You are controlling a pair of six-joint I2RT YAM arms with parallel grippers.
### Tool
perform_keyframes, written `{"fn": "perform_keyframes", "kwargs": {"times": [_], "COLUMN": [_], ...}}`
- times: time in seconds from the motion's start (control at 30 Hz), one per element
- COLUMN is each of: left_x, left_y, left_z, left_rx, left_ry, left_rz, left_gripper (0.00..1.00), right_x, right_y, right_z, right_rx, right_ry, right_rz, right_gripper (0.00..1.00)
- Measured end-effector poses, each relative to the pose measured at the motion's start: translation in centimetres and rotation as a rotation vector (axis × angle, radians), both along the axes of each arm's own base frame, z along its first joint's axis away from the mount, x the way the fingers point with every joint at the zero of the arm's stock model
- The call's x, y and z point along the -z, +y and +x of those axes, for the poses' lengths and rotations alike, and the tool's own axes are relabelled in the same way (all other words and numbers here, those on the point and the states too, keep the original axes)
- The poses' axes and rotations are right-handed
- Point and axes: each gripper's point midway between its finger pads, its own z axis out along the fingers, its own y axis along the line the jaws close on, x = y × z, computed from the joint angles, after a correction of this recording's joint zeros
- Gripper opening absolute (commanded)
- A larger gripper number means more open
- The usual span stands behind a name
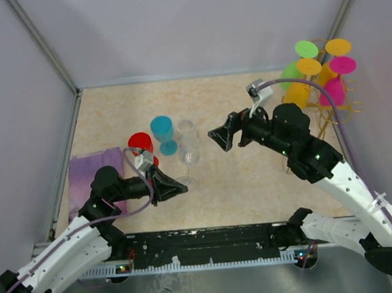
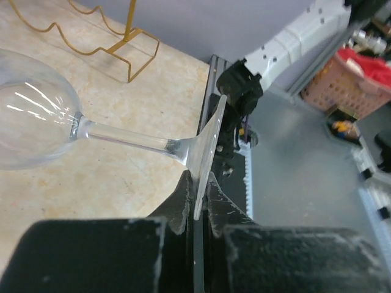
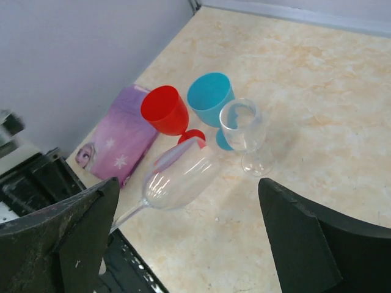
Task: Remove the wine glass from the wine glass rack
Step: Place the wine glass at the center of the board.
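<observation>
A clear wine glass hangs tilted above the table, its bowl pointing away and its round foot pinched edge-on in my left gripper, which is shut on it. From the right wrist the same glass lies slanted below the wide-open right gripper, which holds nothing. In the top view that right gripper sits just right of the glass, apart from it. The gold wire wine glass rack stands at the far right; its lower rails show in the left wrist view.
Several coloured glasses hang on the rack. A red glass, a blue glass and a small clear glass stand together left of centre. A purple cloth lies at the left edge. Grey walls close in three sides.
</observation>
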Motion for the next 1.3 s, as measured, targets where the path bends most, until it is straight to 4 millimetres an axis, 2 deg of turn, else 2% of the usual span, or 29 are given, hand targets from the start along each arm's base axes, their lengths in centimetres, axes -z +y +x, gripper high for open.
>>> {"fn": "perform_keyframes", "kwargs": {"times": [0.13,0.2,0.27,0.4,0.57,0.7,0.8,1.0,1.13,1.23,1.3], "left_x": [1.3,1.8,2.0,2.1,2.4,2.3,2.1,2.0,1.9,1.9,2.0], "left_y": [1.1,1.5,1.8,2.0,2.1,2.1,2.1,2.2,2.4,2.5,2.6], "left_z": [-2.2,-3.5,-4.4,-5.7,-6.1,-6.1,-6.3,-6.7,-6.9,-7.2,-7.5], "left_rx": [0.097,0.160,0.203,0.283,0.313,0.312,0.319,0.336,0.340,0.349,0.355], "left_ry": [-0.229,-0.358,-0.437,-0.524,-0.555,-0.565,-0.577,-0.598,-0.615,-0.625,-0.620], "left_rz": [0.010,0.000,-0.012,-0.038,-0.053,-0.056,-0.064,-0.072,-0.075,-0.079,-0.077], "left_gripper": [0.00,0.00,0.00,0.00,0.00,0.00,0.00,0.00,0.00,0.00,0.00], "right_x": [0.2,2.0,3.9,5.0,4.4,4.1,3.5,2.7,2.3,2.4,2.8], "right_y": [0.1,0.0,0.6,2.8,4.6,5.2,5.6,6.0,6.2,6.6,6.8], "right_z": [1.7,2.9,2.9,0.1,-3.2,-5.3,-6.1,-7.1,-7.6,-8.3,-8.7], "right_rx": [-0.045,-0.075,-0.129,-0.334,-0.561,-0.674,-0.723,-0.780,-0.819,-0.851,-0.864], "right_ry": [0.085,0.177,0.268,0.372,0.414,0.439,0.425,0.404,0.386,0.372,0.364], "right_rz": [-0.041,-0.043,-0.043,0.025,0.140,0.169,0.180,0.191,0.195,0.184,0.165], "right_gripper": [0.95,0.96,0.95,0.90,0.83,0.71,0.62,0.53,0.43,0.41,0.34]}}
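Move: The left hand already holds the clear wine glass by its foot. The bowl slants forward and down, its middle about 11 cm ahead of this hand, 2 cm right and 5 below. The empty, open right hand goes for that bowl, roughly 9 cm to its left, 3 back and 10 below. From the right hand the standing clear glass is about 7 cm ahead, 9 left; the blue glass 9 ahead, 16 left, both some 22 below. The right fingers close from wide open to under half around the rim end of the held bowl and seem to touch it, after that hand dips about 5 cm with a small forward start, then swings back some 11 cm and left, turning about 50 degrees counter-clockwise and tipping down. The left hand keeps pinching the foot, drawing it back about 7 cm, most of it early, and tilting the bowl up some 35 degrees. ##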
